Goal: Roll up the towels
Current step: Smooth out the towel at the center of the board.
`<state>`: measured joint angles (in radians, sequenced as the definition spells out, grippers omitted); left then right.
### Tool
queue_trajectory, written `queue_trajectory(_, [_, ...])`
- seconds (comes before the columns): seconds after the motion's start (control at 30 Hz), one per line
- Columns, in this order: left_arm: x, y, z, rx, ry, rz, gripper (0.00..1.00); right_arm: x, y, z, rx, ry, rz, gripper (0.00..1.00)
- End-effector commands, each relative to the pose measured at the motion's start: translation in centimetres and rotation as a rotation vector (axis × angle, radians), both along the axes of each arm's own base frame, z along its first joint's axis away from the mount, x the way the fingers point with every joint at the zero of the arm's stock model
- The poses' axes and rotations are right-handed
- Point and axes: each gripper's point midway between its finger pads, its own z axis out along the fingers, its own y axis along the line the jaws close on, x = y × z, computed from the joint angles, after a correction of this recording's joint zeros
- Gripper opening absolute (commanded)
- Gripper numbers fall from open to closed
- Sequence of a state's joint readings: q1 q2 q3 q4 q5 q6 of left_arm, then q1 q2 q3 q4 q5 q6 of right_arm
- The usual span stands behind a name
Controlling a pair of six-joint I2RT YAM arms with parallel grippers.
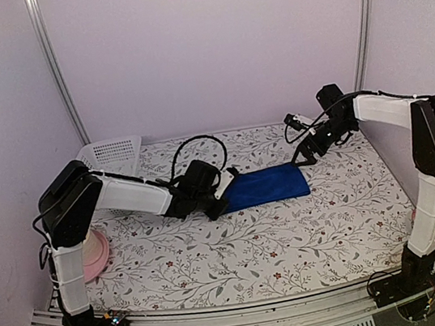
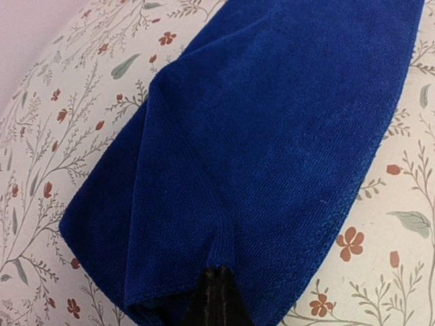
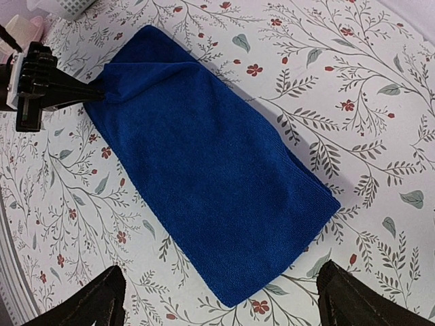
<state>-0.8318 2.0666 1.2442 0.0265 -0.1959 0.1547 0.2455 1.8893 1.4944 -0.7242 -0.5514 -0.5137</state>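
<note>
A royal-blue towel (image 1: 268, 186) lies folded flat on the flowered tablecloth, in the middle of the table. My left gripper (image 1: 222, 202) is low at the towel's left end, shut on a pinch of its edge. In the left wrist view the fabric (image 2: 272, 136) puckers into the closed fingertips (image 2: 217, 278). My right gripper (image 1: 305, 155) hovers open above the towel's right end. In the right wrist view its two fingers (image 3: 102, 299) stand wide on either side of the towel's near corner (image 3: 231, 285), holding nothing. That view also shows the left gripper (image 3: 68, 92) gripping the far end.
A white perforated basket (image 1: 114, 154) stands at the back left behind the left arm. A pink dish (image 1: 96, 255) sits near the left arm's base. Walls and two metal posts close in the back and both sides.
</note>
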Motion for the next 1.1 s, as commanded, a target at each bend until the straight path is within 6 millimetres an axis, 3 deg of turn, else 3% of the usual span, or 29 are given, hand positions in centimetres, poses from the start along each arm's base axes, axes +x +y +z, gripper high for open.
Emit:
queue_trajectory(0.0, [2.0, 0.0, 3.1, -0.055, -0.080, 0.055, 0.00, 0.0, 0.1, -1.2, 0.005, 0.023, 0.005, 0.99])
queue_trajectory(0.2, [4.3, 2.0, 5.8, -0.119, -0.127, 0.160, 0.00, 0.0, 0.0, -1.7, 0.001, 0.035, 0.004, 0.99])
queue_trajectory(0.4, [6.3, 4.0, 6.3, -0.164, -0.124, 0.238, 0.00, -0.1, 0.0, -1.8, 0.000, 0.039, 0.006, 0.99])
queue_trajectory(0.5, [5.7, 3.4, 6.5, -0.190, -0.100, 0.181, 0.00, -0.1, 0.0, -1.9, -0.004, 0.039, 0.006, 0.99])
queue_trajectory(0.57, [4.5, 2.4, 5.9, -0.210, -0.070, 0.114, 0.18, -0.1, -0.1, -2.0, -0.006, 0.041, 0.005, 0.99])
queue_trajectory(0.6, [4.0, 2.0, 7.3, -0.237, -0.085, 0.082, 0.27, -0.1, -0.1, -2.1, -0.007, 0.041, 0.006, 0.99])
queue_trajectory(0.63, [3.4, 1.5, 7.4, -0.235, -0.084, 0.053, 0.35, 0.0, 0.0, -2.1, -0.008, 0.041, 0.005, 0.99])
queue_trajectory(0.7, [2.9, 1.1, 7.1, -0.225, -0.080, 0.026, 0.42, 0.0, -0.1, -2.2, -0.011, 0.044, 0.004, 0.99])
queue_trajectory(0.9, [1.7, -0.5, 6.3, -0.223, -0.045, -0.052, 0.43, 0.0, -0.2, -2.2, -0.014, 0.043, 0.003, 0.99])
queue_trajectory(0.97, [1.6, -0.7, 4.2, -0.179, -0.010, -0.062, 0.44, -0.1, -0.2, -2.1, -0.013, 0.043, 0.003, 0.99])
queue_trajectory(1.07, [1.4, -1.0, 3.2, -0.153, 0.004, -0.067, 0.46, -0.1, -0.2, -2.2, -0.014, 0.046, 0.002, 0.99])
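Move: The left hand's shut fingers hold the top cloth near the blue towel's near-left corner. The far-left corner it heads for lies about 9 cm ahead and 4 cm left, and the towel's middle some 10 cm right and 6 cm ahead, all about 1 cm below. The white basket stands roughly 24 cm left and 20 cm farther out. From the open right hand the towel's middle is about 13 cm left, 3 cm ahead and 12 cm below. Still pinching the towel, the left hand draws forward and left towards the far-left corner, about 5 cm each way and 4 cm up, turning some 10 degrees counter-clockwise. There the fingers open to nearly half and let go. The hand then goes back right and backwards, turning back clockwise, to hover open over the left end, about 5 cm above where it began. ##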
